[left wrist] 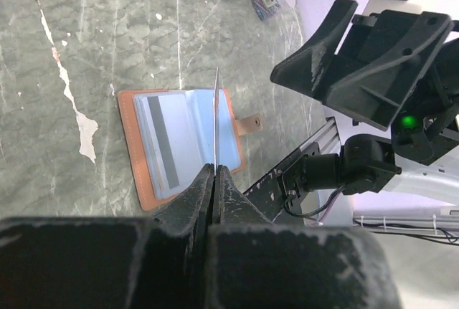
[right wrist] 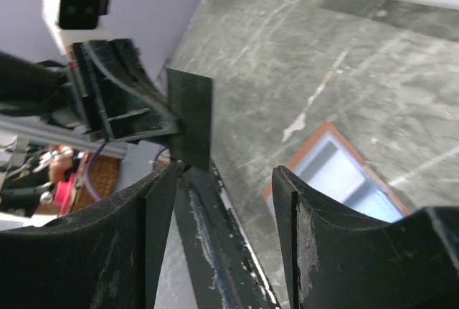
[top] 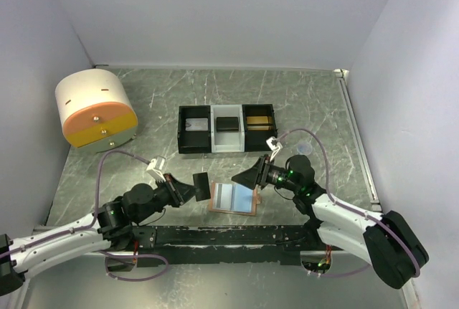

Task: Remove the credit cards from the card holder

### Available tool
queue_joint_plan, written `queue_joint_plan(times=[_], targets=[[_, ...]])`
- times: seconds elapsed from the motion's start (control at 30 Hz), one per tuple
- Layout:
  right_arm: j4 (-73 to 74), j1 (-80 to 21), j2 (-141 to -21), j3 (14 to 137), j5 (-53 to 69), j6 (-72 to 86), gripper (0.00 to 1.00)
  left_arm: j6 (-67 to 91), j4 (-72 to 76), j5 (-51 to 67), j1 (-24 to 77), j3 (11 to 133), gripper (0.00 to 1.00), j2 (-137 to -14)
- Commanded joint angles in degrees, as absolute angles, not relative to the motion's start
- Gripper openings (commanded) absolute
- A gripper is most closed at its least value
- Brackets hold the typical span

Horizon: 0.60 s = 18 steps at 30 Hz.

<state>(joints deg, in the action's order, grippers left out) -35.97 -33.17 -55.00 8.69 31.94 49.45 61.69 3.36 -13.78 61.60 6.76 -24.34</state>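
Note:
The salmon-orange card holder [top: 233,198] lies open on the table between the arms, its light blue lining up, with a card with a dark stripe in one pocket [left wrist: 166,143]. My left gripper [top: 192,188] is shut on a dark credit card [top: 202,186], held on edge just left of and above the holder. In the left wrist view the card [left wrist: 216,119] shows edge-on, rising from the pinched jaws of the left gripper [left wrist: 215,171]. My right gripper [top: 246,178] hovers open over the holder's right half, nothing between its fingers [right wrist: 308,216]. The right wrist view shows the held card [right wrist: 191,117] and the holder [right wrist: 337,169].
A black-and-white three-compartment tray [top: 226,129] stands behind the holder, with a card in each compartment. A round white and orange container [top: 97,110] sits at the back left. A small clear round object [top: 305,148] lies right of the tray. White walls close in three sides.

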Motion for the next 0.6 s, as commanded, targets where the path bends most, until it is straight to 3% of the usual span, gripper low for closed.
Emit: queue_joint_plan(times=[0.0, 0.2, 0.4, 0.57], targets=[[-48.8, -33.0, -56.0, 9.5, 39.0, 52.5, 0.56, 58.6, 8.0, -11.8, 61.6, 7.1, 0.07, -25.7], [-48.3, -33.4, -54.5, 8.4, 37.9, 52.9, 0.57, 54.0, 17.0, -4.4, 60.6, 9.1, 0.07, -34.4], [-43.5, -33.3, -50.2, 7.6, 36.4, 51.6, 0.58, 58.6, 37.9, 13.5, 46.7, 2.8, 0.07, -42.2], [-41.5, -33.4, -47.5, 7.7, 36.7, 51.7, 0.6, 59.1, 47.0, 20.6, 43.7, 1.3, 0.07, -46.0]])
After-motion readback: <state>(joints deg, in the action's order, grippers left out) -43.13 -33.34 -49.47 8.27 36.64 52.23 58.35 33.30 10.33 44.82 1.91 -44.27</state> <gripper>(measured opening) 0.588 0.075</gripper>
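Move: The open card holder lies about 13 cm to the right of the left hand, which pinches the black credit card, about 1 cm ahead and some 11 cm below. The organizer tray is roughly 29 cm ahead of the left hand and 11 cm to its right. From the empty right hand, that black credit card is about 14 cm left and 1 cm back, near its height; the card holder is 3 cm left, 3 cm back and 12 cm below. The black credit card stays pinched in the left fingers, carried about 2 cm right and 1 cm down towards the card holder, then about 2.5 cm forward, turning slightly clockwise. Meanwhile the right hand, fingers still open and empty, rises some 5 cm from the card holder, drawing slightly back as its fingertips tip up. ##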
